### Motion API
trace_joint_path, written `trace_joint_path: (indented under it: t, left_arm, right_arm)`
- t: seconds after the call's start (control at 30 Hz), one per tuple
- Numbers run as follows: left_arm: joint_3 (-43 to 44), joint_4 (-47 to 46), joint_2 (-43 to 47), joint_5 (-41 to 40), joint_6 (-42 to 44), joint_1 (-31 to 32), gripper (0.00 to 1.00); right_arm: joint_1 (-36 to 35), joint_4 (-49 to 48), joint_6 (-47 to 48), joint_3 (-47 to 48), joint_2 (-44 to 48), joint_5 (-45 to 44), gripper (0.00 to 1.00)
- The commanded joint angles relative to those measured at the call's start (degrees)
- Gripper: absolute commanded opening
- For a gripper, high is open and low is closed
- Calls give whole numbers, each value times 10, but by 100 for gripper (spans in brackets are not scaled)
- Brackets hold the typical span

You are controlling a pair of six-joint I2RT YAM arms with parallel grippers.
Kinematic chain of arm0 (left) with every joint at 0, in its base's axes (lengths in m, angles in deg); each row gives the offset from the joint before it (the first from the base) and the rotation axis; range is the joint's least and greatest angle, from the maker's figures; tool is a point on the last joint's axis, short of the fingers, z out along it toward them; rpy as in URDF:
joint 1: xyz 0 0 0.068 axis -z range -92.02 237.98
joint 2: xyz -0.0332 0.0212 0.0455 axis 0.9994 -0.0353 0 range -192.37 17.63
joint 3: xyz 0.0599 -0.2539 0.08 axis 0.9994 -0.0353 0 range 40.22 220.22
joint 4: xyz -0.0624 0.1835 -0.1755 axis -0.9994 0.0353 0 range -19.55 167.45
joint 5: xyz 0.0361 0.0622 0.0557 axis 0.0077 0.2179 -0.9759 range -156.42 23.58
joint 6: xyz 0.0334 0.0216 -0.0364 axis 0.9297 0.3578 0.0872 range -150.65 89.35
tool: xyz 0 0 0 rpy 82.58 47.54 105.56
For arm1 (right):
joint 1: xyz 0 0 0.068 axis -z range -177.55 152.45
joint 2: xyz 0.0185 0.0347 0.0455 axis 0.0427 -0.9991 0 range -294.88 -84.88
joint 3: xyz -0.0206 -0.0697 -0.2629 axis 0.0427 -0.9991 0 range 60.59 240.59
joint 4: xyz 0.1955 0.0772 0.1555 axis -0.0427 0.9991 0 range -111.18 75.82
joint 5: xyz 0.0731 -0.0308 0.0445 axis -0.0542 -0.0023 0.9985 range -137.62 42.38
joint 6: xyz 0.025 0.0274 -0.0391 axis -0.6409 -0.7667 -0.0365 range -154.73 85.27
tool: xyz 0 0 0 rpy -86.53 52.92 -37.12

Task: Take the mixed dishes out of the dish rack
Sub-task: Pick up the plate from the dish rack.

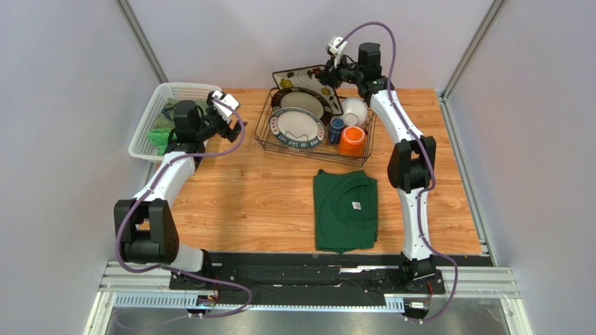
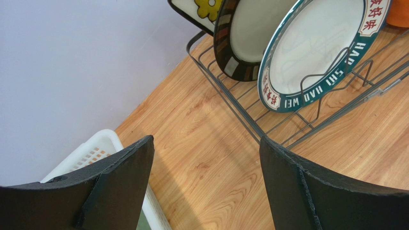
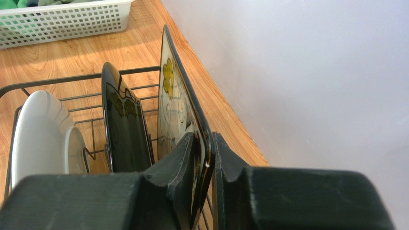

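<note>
The dark wire dish rack (image 1: pixel 262 132) stands at the back of the table. It holds a square flower-patterned plate (image 1: pixel 301 77), a dark-rimmed round plate (image 1: pixel 302 103), a teal-rimmed plate (image 1: pixel 297 128), a white bowl (image 1: pixel 355 109), a dark blue mug (image 1: pixel 336 129) and an orange mug (image 1: pixel 352 140). My right gripper (image 3: pixel 204 139) is shut on the upright square plate (image 3: pixel 175 100) at its edge, one finger on each face. My left gripper (image 2: pixel 206 143) hangs open over bare wood, left of the rack (image 2: pixel 230 96), with nothing between its fingers.
A white perforated basket (image 1: pixel 150 115) with green cloth inside sits at the back left, just beside my left gripper. A folded green shirt (image 1: pixel 345 209) lies on the table in front of the rack. Walls close in at the back and on both sides.
</note>
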Motion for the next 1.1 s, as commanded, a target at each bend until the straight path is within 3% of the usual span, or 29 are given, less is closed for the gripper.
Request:
trace_joint_path:
  t: [0.0,1.07]
  left_arm:
    - [-6,-23,25,23,13,-4,88]
    - [-17,-49,24,18,1,-3,88]
  right_arm:
    - [12,-128,10,62,94,-27,0]
    - [-1,-71,60,79,134,-46,0]
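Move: The rectangular plate is already pinched near its upper right corner in your right fingers; its middle lies about 5 cm left, 1 cm back and 9 cm below. The dark-rimmed round plate stands some 5 cm back and 7 cm left, the teal-rimmed plate 13 cm back and 8 cm left, the white bowl 6 cm back, 12 cm right and 16 cm down. From the left gripper the rectangular plate is about 16 cm ahead, 22 cm right and 6 cm below. Keep the right fingers pinched on the rectangular plate's edge and raise it, nearly straight up, about 5 cm, away from the rack behind the dark-rimmed plate. Tip the fingers up some 5 degrees as you go, and ease off once most of the rise is done, still holding. ##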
